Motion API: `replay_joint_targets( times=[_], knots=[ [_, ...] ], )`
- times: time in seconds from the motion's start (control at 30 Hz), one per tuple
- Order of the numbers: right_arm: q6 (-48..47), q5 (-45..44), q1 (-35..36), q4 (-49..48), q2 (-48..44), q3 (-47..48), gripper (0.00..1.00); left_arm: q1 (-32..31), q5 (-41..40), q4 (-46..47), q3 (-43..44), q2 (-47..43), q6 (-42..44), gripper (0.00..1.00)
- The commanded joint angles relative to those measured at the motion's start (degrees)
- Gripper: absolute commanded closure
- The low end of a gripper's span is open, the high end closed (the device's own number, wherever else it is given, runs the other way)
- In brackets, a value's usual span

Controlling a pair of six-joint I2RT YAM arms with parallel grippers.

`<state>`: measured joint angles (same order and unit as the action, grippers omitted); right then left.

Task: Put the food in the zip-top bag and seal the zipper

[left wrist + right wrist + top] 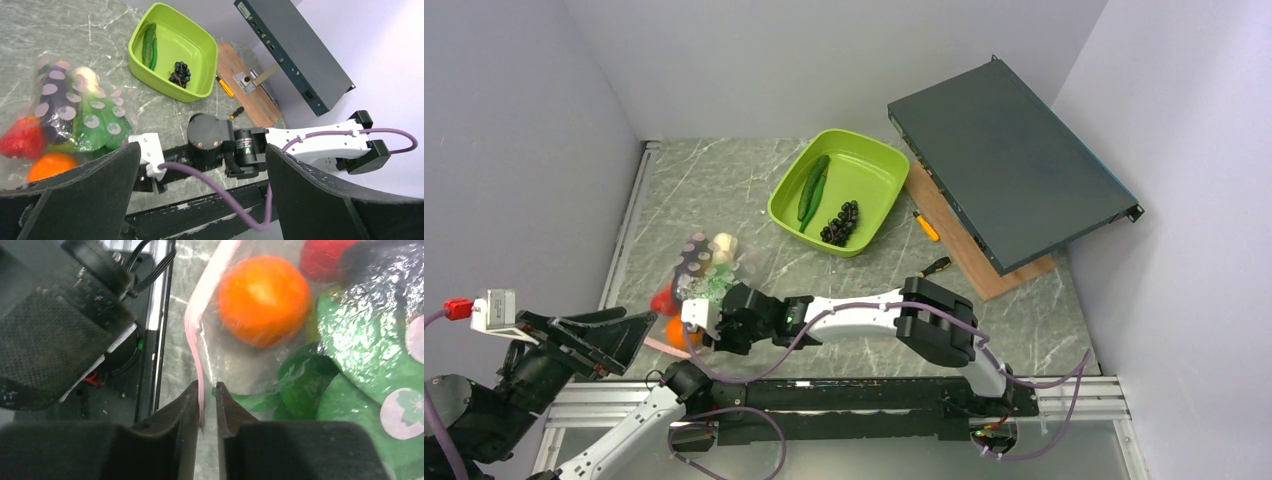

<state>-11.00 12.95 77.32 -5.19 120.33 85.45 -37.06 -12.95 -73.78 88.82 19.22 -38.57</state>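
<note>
The zip-top bag [709, 268] lies at the near left of the table and holds an orange [263, 300], a red pepper [20, 140], a purple eggplant [55, 100] and green pieces [370, 340]. My right gripper [206, 386] stands at the bag's near edge. Its jaws are parted by a narrow gap, and the pink zipper [190, 322] runs between them against the left finger. My left gripper [202, 149] hovers wide open near the table's front left edge, holding nothing. A cucumber [812, 185] and dark grapes [841, 222] lie in the lime-green tray [879, 170].
A dark flat device [1009, 160] leans on a wooden board [969, 250] at the back right. An orange-handled screwdriver [926, 226] lies between the tray and the board. The right arm [934, 320] stretches across the front of the table. Walls close in on three sides.
</note>
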Motion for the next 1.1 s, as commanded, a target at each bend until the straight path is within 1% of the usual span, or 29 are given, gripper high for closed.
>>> replay_joint_targets(
  times=[0.0, 0.07, 0.1, 0.17, 0.27, 0.43, 0.5, 0.53, 0.6, 0.7, 0.77, 0.87, 1.07],
  knots=[
    [5.90, 0.34, -1.96, -0.20, -4.80, 3.08, 0.64, 0.04, -0.30, 1.38, -1.48, -0.90, -1.34, 0.00],
    [7.90, -2.42, -1.92, 2.37, -8.60, 1.28, 0.44, 0.06, -0.30, 1.21, -1.62, -0.74, -1.40, 0.00],
    [8.19, -3.67, -1.99, 3.34, -11.17, -0.24, 0.37, 0.04, -0.13, 1.11, -1.70, -0.70, -1.43, 0.00],
    [8.30, -6.34, -1.97, 4.85, -17.13, -3.44, 0.29, 0.09, -0.09, 1.36, -2.06, -0.94, -1.51, 0.00],
    [7.18, -11.96, -2.02, 10.59, -26.70, -7.14, 0.19, 0.04, -0.59, 1.52, -2.32, -1.45, -1.63, 0.00],
    [6.42, -29.28, -2.95, 19.50, -41.48, -9.55, 0.03, 0.01, -1.70, 2.77, -2.80, -1.26, -0.78, 0.00],
    [6.54, -36.45, -3.29, 21.53, -46.87, -9.63, 0.00, 0.05, -2.20, 3.97, -3.05, -0.77, -0.19, 0.00],
    [6.37, -41.19, -3.41, 22.27, -49.45, -9.55, 0.00, 0.10, -2.36, 4.59, -3.05, -0.42, -0.12, 0.00],
    [5.20, -47.60, -3.45, 23.15, -54.35, -9.34, 0.00, 0.11, -2.68, 5.82, -2.47, 0.46, -0.06, 0.00],
    [1.92, -55.53, -3.44, 20.61, -62.70, -10.39, 0.00, 0.11, -2.07, 8.12, -1.06, 1.72, 0.33, 0.00],
    [-1.08, -58.38, -3.47, 17.82, -67.49, -11.48, 0.00, 0.07, -2.12, 9.52, 0.09, 2.46, 1.14, 0.00],
    [-4.54, -60.40, -3.49, 13.51, -73.06, -12.15, 0.00, 0.12, -3.15, 10.36, 2.09, 3.81, 1.99, 0.00],
    [-7.59, -67.67, -3.48, 7.54, -78.46, -12.82, 0.00, 0.10, -4.27, 10.63, 3.93, 4.79, 2.81, 0.00]
  ],
)
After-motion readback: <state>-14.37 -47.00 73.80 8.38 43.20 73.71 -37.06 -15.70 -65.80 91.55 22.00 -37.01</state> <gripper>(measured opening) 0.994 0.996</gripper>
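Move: Ahead of the right hand, its fingertips still on the pink zipper edge, lies the food-filled bag, its middle about 10 cm farther out, level sideways and some 5 cm lower. The orange is roughly 5 cm to the left and 3 cm ahead. The green tray stands about 32 cm ahead and 26 cm to the right, with the grapes 26 cm ahead and 25 cm right. From the raised left hand the bag is some 15 cm ahead, straight in line, 37 cm below. Opening its fingers wide, the right hand lets go of the zipper edge beside the orange, eases slightly forward, then sweeps up and to the right away from the bag, roughly 40 cm each way and some 9 cm forward overall. Its wrist swings about 65 degrees clockwise, bringing the fingers round from leftward towards forward. The open left hand dips slightly, then rises some 5 cm. ##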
